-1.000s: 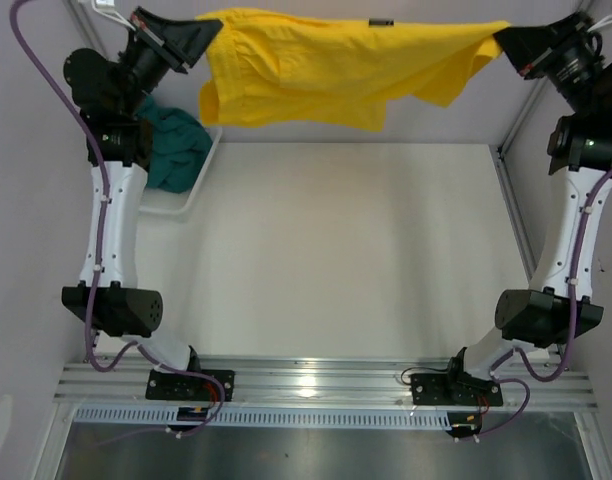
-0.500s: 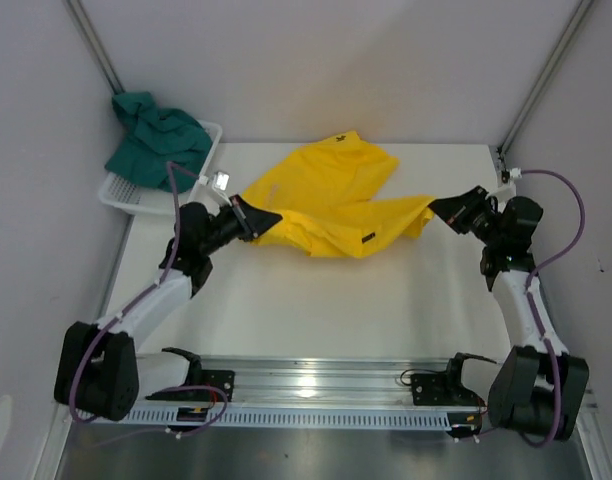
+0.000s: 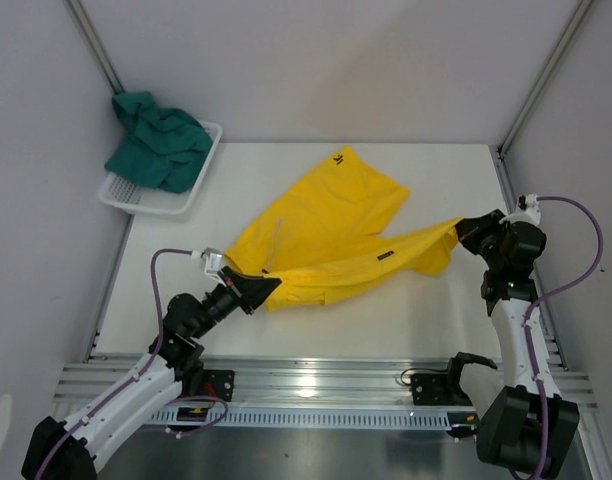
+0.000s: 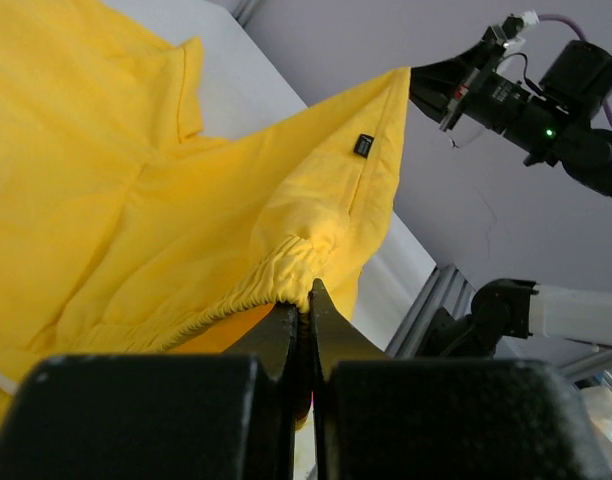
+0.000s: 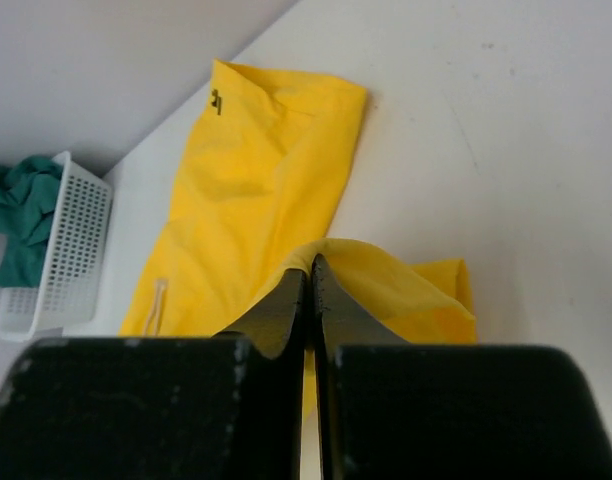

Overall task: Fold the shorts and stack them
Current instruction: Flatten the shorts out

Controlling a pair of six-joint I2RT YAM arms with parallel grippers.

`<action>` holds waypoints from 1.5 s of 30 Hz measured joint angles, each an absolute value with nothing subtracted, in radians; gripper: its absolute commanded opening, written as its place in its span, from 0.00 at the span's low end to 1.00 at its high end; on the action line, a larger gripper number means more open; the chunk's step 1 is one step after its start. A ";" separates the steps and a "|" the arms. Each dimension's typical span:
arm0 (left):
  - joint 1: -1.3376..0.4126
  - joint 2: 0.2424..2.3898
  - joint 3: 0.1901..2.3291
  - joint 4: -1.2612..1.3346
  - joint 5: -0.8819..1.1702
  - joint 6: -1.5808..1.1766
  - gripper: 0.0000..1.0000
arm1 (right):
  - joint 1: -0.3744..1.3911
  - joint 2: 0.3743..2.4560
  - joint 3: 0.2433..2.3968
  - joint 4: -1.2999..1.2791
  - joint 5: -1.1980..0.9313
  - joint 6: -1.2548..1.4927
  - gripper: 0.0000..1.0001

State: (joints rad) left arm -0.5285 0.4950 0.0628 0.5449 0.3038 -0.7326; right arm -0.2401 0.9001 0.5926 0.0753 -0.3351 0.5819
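The yellow shorts [image 3: 336, 220] lie partly on the middle of the table, one leg reaching toward the back. My left gripper [image 3: 269, 285] is shut on the elastic waistband [image 4: 276, 275] at their near left corner. My right gripper [image 3: 462, 229] is shut on a fold of the same yellow shorts [image 5: 276, 170] at their right end, and the fabric between the two grips is stretched well above the table. The dark teal shorts [image 3: 158, 140] sit bunched in the white basket at the back left.
The white mesh basket [image 3: 191, 190] stands at the back left corner, seen also as the basket [image 5: 61, 250] in the right wrist view. Grey walls enclose the table on three sides. An aluminium rail [image 3: 316, 385] runs along the near edge.
Both arms have come down from high at the back and pulled the yellow shorts toward the near side; the shorts went from hanging in the air to lying partly on the table.
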 measured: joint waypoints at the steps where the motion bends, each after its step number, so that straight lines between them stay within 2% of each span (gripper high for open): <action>1: -0.549 0.476 0.051 0.528 0.290 -0.732 0.02 | -0.240 0.908 0.590 0.073 -0.324 0.580 0.00; 6: -0.611 0.467 0.046 0.507 0.236 -0.717 0.01 | -0.236 1.008 0.597 0.120 -0.296 0.566 0.00; 13: -0.648 0.622 0.047 0.562 0.212 -0.694 0.00 | -0.199 1.224 0.760 0.170 -0.336 0.554 0.00; 17: -0.713 0.682 0.047 0.610 0.203 -0.674 0.00 | -0.194 1.211 0.765 0.256 -0.372 0.532 0.00; 25: -0.752 0.666 0.047 0.657 0.186 -0.649 0.00 | -0.120 1.122 0.687 0.506 -0.411 0.423 0.00; 29: -0.771 0.662 0.047 0.669 0.191 -0.634 0.00 | -0.107 1.111 0.673 0.477 -0.325 0.353 0.00; 33: -0.809 0.691 0.047 0.681 0.207 -0.612 0.03 | -0.123 1.016 0.558 0.466 -0.182 0.291 0.01; 34: -0.820 0.705 0.047 0.688 0.215 -0.604 0.12 | -0.128 0.997 0.537 0.458 -0.140 0.278 0.05; 35: -0.831 0.717 0.047 0.695 0.224 -0.596 0.23 | -0.130 0.984 0.522 0.448 -0.098 0.272 0.12; 36: -0.844 0.731 0.047 0.701 0.244 -0.585 0.40 | -0.133 0.975 0.509 0.442 -0.059 0.269 0.44; 37: -0.856 0.740 0.047 0.705 0.260 -0.572 0.76 | -0.136 0.963 0.493 0.445 -0.016 0.270 0.61; 38: -0.876 0.754 0.047 0.722 0.285 -0.561 0.97 | -0.136 0.942 0.469 0.447 0.034 0.271 0.73; 45: -1.074 0.719 0.047 0.766 0.334 -0.493 0.99 | -0.133 0.805 0.379 0.447 0.271 0.284 0.73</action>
State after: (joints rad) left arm -1.0740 0.7193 0.0467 0.7662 0.3340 -0.4934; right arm -0.1333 0.8047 0.3794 0.4473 0.2714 0.2844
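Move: Holding the near waistband corner some 13 cm over the table, the left hand has the near table edge about 12 cm back of it, straight behind. The drawstring lies 20 cm ahead and 3 cm to its right. The right hand grips the near leg's hem, its laying place roughly 15 cm straight below; from it the far leg's hem lies 28 cm ahead and 22 cm left, the shorts' middle 7 cm ahead and 34 cm left. Reaching about 6 cm forward with a slight dip, the right hand keeps the hem pinched, rises and swings left, then comes back rightward and down, rolling left side down, and opens. The left hand sinks about 4 cm, easing right and back with the waistband, then opens and draws back towards the near table edge and right, turning clockwise some 30 degrees. ##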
